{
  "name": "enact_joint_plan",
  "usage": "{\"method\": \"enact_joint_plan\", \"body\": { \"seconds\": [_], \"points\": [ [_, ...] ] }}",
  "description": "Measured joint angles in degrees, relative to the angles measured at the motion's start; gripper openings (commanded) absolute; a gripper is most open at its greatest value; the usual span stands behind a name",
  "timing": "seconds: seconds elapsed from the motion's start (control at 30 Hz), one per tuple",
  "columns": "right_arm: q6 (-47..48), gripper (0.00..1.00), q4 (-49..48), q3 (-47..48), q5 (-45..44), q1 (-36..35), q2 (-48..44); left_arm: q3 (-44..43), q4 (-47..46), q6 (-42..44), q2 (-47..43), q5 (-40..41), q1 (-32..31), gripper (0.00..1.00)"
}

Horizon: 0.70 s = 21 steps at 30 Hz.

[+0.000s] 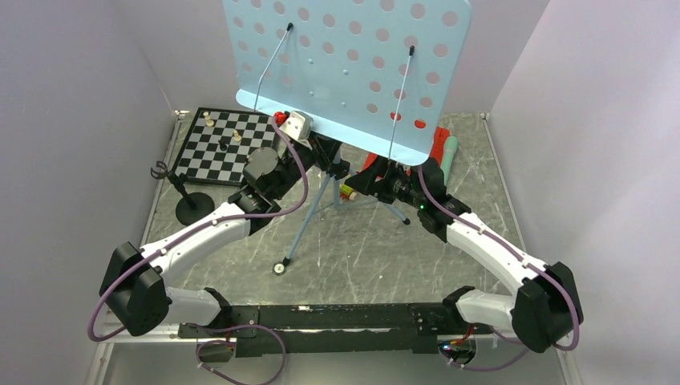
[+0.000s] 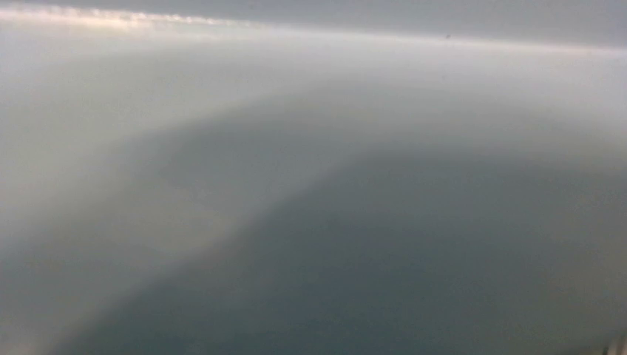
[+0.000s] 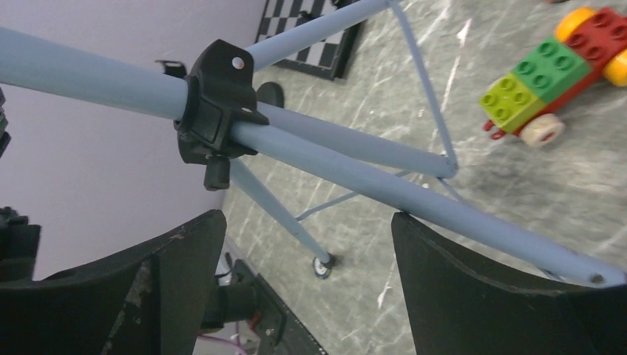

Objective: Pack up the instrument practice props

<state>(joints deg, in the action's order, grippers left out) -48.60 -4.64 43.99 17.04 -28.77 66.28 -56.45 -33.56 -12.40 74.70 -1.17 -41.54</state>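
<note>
The light blue perforated music stand [image 1: 345,64] stands on its tripod [image 3: 355,148] mid-table. My left gripper [image 1: 293,124] is up against the plate's lower left edge, its fingers hidden. The left wrist view is only a grey-blue blur. My right gripper [image 3: 307,218] is open beside the tripod, below the black hub [image 3: 218,111]. One tube lies across the tip of its right finger [image 3: 473,281], and nothing is between the fingers. The mint-green microphone [image 1: 451,152] and red pages [image 1: 439,143] lie behind the plate's right edge. The black mic stand [image 1: 192,207] stands at the left.
A chessboard with pieces [image 1: 228,144] lies at the back left. A multicoloured block toy [image 3: 551,74] sits on the marbled table near the tripod legs. One tripod foot [image 1: 280,269] reaches toward the arm bases. Walls close in on both sides.
</note>
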Motion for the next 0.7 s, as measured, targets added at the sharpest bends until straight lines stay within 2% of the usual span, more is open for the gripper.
{"method": "enact_joint_plan", "body": {
  "seconds": [0.2,0.47,0.7],
  "points": [
    [-3.0,0.76,-5.2,0.5,5.2,-0.2,3.8,1.2,-1.8,1.2,-0.4,0.5,0.0,0.0],
    [-4.7,0.63,-9.1,2.3,7.6,-0.2,5.3,2.4,-4.0,2.2,-0.5,1.6,-0.3,0.0],
    [-6.4,0.51,-10.1,6.0,11.2,-0.9,10.7,2.9,-4.8,3.3,-0.5,3.2,-0.4,0.0]
  ]
}}
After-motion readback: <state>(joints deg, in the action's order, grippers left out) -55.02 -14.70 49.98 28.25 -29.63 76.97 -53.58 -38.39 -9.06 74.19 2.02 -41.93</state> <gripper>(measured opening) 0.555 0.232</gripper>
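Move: The music stand's black leg hub lies roughly 5 cm ahead of the right hand, 5 cm to its left and 2 cm above it. The brick car sits on the table some 8 cm ahead of that hand, 5 cm left and 20 cm below; the stand's right foot is about 4 cm back, 10 cm right and 22 cm below. From the left hand, already gripping the pole under the tray, the hub is about 13 cm below, 2 cm back and 2 cm right. The open right hand slides about 5 cm to the left and lifts some 2.5 cm towards the leg hub, its left side rolling up and its fingers swinging counter-clockwise by about 10 degrees each, while its fingers narrow from nearly wide open to a little over half; whether they touch a leg yet can't be seen. The left hand keeps its closed grip on the pole below the tray and eases about a centimetre left, turning only a few degrees. ##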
